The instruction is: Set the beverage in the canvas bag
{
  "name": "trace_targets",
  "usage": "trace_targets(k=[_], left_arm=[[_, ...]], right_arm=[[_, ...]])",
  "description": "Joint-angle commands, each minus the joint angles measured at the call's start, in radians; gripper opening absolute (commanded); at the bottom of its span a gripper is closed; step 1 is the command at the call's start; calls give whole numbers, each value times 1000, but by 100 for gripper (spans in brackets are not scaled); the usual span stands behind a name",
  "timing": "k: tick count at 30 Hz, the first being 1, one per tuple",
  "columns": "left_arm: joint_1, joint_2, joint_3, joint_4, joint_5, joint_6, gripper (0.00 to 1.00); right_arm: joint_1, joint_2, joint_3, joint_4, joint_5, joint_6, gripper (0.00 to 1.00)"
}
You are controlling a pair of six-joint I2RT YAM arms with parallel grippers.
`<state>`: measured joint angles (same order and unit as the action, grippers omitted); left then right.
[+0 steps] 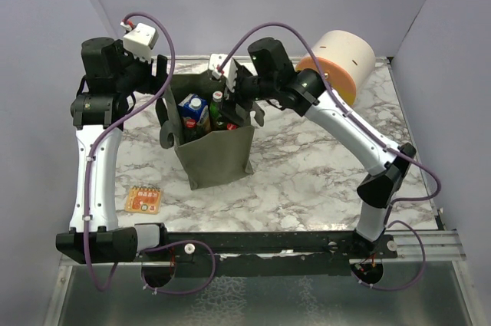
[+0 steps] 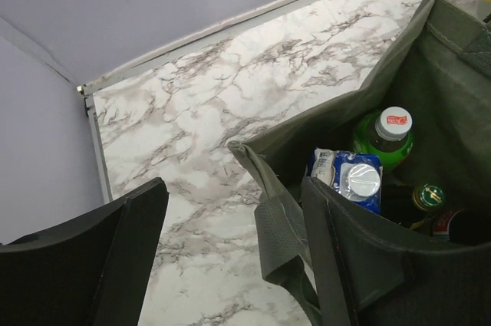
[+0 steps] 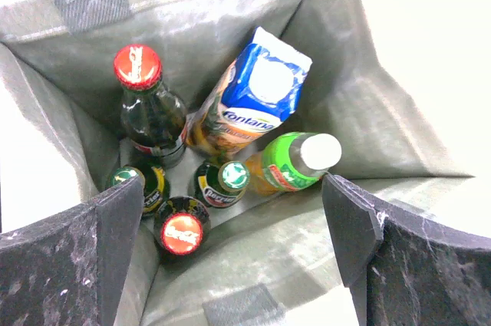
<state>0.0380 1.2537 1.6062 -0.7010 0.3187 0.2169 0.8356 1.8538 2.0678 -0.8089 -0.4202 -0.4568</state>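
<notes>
The olive-green canvas bag [image 1: 219, 153] stands upright mid-table, mouth open. Inside it are several beverages: a blue-and-white juice carton [image 3: 257, 92], a leaning green-labelled bottle with a white cap [image 3: 295, 161], a dark bottle with a red cap [image 3: 138, 69], a green-capped bottle [image 3: 222, 180] and another red-capped bottle [image 3: 182, 230]. My right gripper [image 3: 234, 188] hangs open just above the bag's mouth, holding nothing. My left gripper [image 2: 236, 188] is open at the bag's left rim. The rim and a handle strap [image 2: 280, 226] lie between its fingers, close to the right finger [image 2: 360, 257].
A cream-and-orange cylinder [image 1: 337, 61] lies at the back right of the marble table [image 1: 307, 188]. A small orange packet [image 1: 143, 200] rests near the front left. Lilac walls enclose the back and sides.
</notes>
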Motion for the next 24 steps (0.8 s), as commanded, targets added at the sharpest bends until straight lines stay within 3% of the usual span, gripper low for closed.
trace_targets(k=[1,11,15,18,24], left_arm=[[5,8,20,62,-53,12,73],[5,35,-2,149,-82,14,79],[4,45,-7,205,-84,-3,87],[4,57,6,231,-82,-5,99],[5,77,39,244,-35,87,99]], right_arm=[[-23,-104,18,92,117,38,98],[-260,-250,-101,155,263,156,99],[-353,-308,-167,173,342,185,100],[-405,-344,-207,183,394,200,100],[-441,-395,-264,212,494,215,100]])
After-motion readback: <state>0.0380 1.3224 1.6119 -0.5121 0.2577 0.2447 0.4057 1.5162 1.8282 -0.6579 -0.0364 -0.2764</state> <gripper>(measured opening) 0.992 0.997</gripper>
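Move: The cola bottle just set in the canvas bag stands under the right hand, about 2 cm back and its middle some 18 cm below. Also in the bag, equally low, are the juice carton 10 cm left and 4 ahead, and the green-capsuled fruit bottle 4 left and 6 ahead. The cream drum lies about 30 cm right, 23 ahead and 20 lower. From the left hand the cola bottle is roughly 18 cm right, 8 back and 26 below. Rising first, then sweeping right and forward, the empty right hand leaves the bag mouth over its right rim towards the cream drum, about 24 cm across and 11 forward, fingers still wide, wrist turning some 50 degrees clockwise. The left hand drifts about 4 cm forward, rising slightly, tips up a little and opens fully. ##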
